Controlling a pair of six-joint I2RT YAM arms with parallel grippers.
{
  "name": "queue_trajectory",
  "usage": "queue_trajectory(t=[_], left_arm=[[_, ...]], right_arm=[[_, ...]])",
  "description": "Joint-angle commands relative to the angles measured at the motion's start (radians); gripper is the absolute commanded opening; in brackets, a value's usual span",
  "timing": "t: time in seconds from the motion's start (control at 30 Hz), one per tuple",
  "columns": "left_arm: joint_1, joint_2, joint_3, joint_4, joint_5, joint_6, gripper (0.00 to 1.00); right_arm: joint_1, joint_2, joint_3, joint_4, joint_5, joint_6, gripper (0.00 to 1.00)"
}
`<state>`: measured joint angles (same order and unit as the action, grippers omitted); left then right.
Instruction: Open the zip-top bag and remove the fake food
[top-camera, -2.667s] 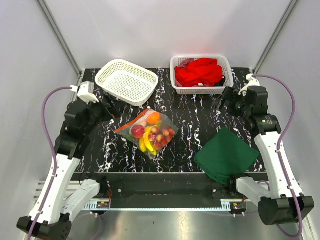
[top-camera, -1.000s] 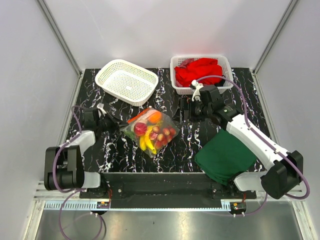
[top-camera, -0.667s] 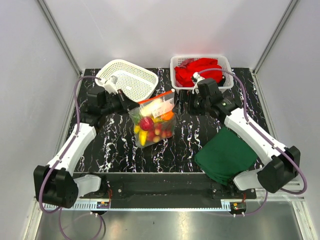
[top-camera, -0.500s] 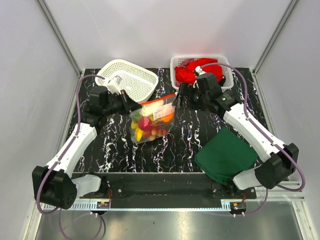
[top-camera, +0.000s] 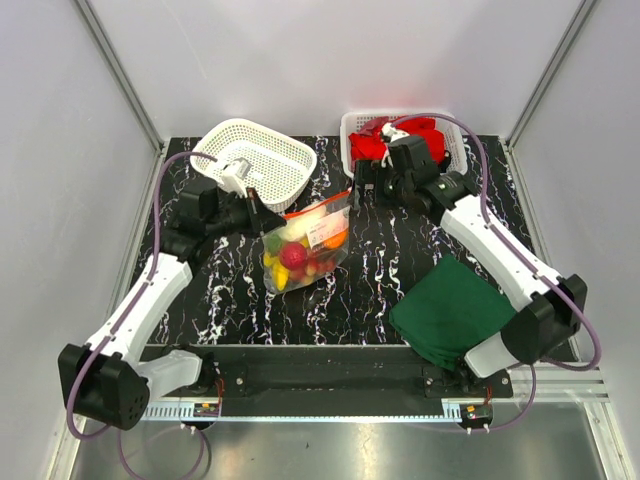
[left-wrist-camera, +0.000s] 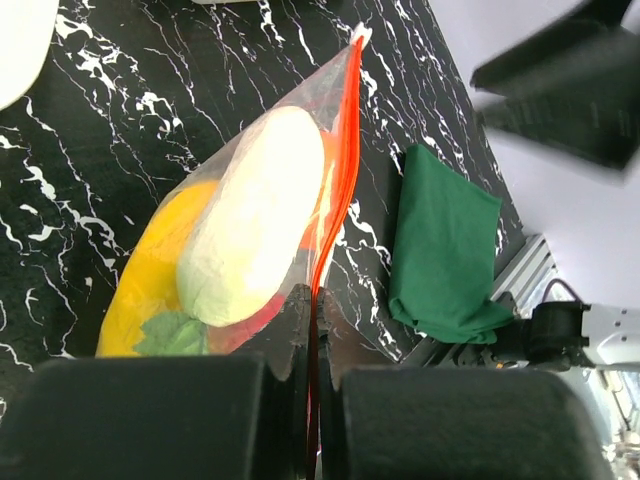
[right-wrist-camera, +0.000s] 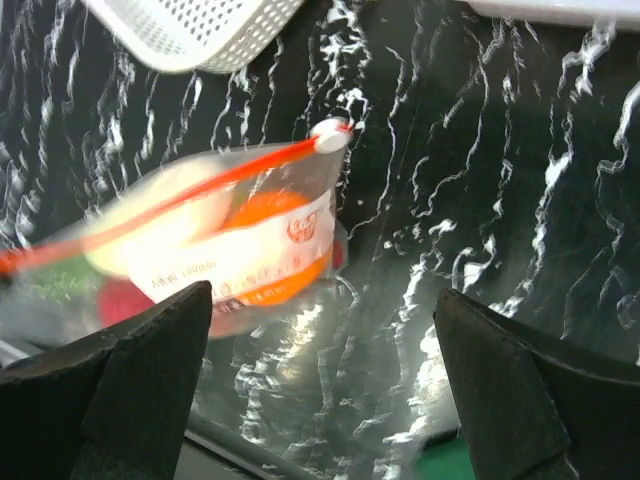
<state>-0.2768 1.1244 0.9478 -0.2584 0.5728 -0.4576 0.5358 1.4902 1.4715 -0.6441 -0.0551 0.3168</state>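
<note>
The clear zip-top bag (top-camera: 305, 243) stands upright at mid-table, its orange-red zip strip (top-camera: 318, 205) along the top. Fake food (top-camera: 293, 254) fills it: a pale white piece (left-wrist-camera: 255, 215), yellow fruit (left-wrist-camera: 150, 270), a green bit (left-wrist-camera: 170, 335) and an orange (right-wrist-camera: 262, 210). My left gripper (top-camera: 266, 214) is shut on the strip's left end, and the left wrist view shows the strip pinched between the fingers (left-wrist-camera: 312, 318). My right gripper (top-camera: 357, 188) is open just beyond the strip's right end (right-wrist-camera: 332, 133), touching nothing; its fingertips (right-wrist-camera: 195, 300) straddle the bag's upper right corner.
An empty white basket (top-camera: 253, 162) sits at the back left. A second white basket (top-camera: 452, 150) with red cloth (top-camera: 375, 148) is behind the right arm. A folded dark green cloth (top-camera: 452, 310) lies at the front right.
The left gripper raised the bag by its zip strip from lying flat to standing upright and carried it slightly back. The open right gripper moved left toward the strip's right end.
</note>
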Motion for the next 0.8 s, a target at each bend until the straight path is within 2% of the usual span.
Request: queue_trajectory(t=[0.0,0.03,0.1,0.3,0.43,0.47,0.5,0.6,0.7,0.73,0.77], left_arm=[[-0.002,-0.055,-0.018,0.051,0.036,0.037,0.00],[-0.004,-0.058,-0.026,0.068,0.041,0.034,0.00],[-0.004,-0.063,-0.037,0.082,0.050,0.017,0.00],[-0.035,-0.100,-0.060,0.104,0.032,0.020,0.00],[-0.053,-0.121,-0.070,0.102,0.033,0.037,0.00],[-0.056,-0.135,-0.073,0.102,0.032,0.042,0.00],[-0.059,-0.141,-0.078,0.100,0.030,0.051,0.00],[-0.067,-0.163,-0.086,0.094,0.021,0.071,0.00],[-0.073,-0.179,-0.083,0.068,0.004,0.098,0.00],[-0.075,-0.184,-0.075,0.045,-0.002,0.105,0.04],[-0.076,-0.189,-0.069,0.038,-0.026,0.111,0.20]], right_arm=[[-0.005,0.074,0.128,-0.095,0.103,0.388,1.00],[0.013,0.079,0.124,-0.063,0.095,0.486,1.00],[0.036,0.111,0.118,-0.019,0.104,0.521,1.00],[0.081,0.208,0.174,-0.040,0.144,0.597,1.00],[0.104,0.228,0.181,-0.045,0.202,0.613,0.86],[0.105,0.232,0.185,-0.045,0.199,0.614,0.81],[0.108,0.240,0.187,-0.051,0.201,0.619,0.71],[0.118,0.236,0.190,-0.057,0.233,0.611,0.68],[0.125,0.213,0.176,-0.051,0.256,0.599,0.60],[0.128,0.208,0.168,-0.046,0.256,0.599,0.55],[0.128,0.202,0.147,-0.034,0.252,0.596,0.48]])
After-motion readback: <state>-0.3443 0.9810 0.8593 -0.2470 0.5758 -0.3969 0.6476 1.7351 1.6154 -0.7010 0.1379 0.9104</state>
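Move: About 4 cm ahead of the right hand, 5 cm to its left and 6 cm lower is the free zipper corner of the bag, with its white slider. The fake food hangs some 17 cm left of that hand, 5 cm back and 12 cm down; the red-cloth basket stands 25 cm ahead, 8 cm right, 13 cm down. For the left hand, already gripping the other zipper end, the free corner lies roughly 10 cm ahead, 15 cm right, slightly below. Reaching left and down towards the free zipper corner, the wide-open right hand travels some 6 cm left, 5 cm down and a little forward, turning about 25 degrees clockwise and tipping further down. Once there it almost stops and its fingers close to a little over half open, one on either side of the bag's end. The left hand, keeping its pinch, draws its zipper end back about 4 cm. ##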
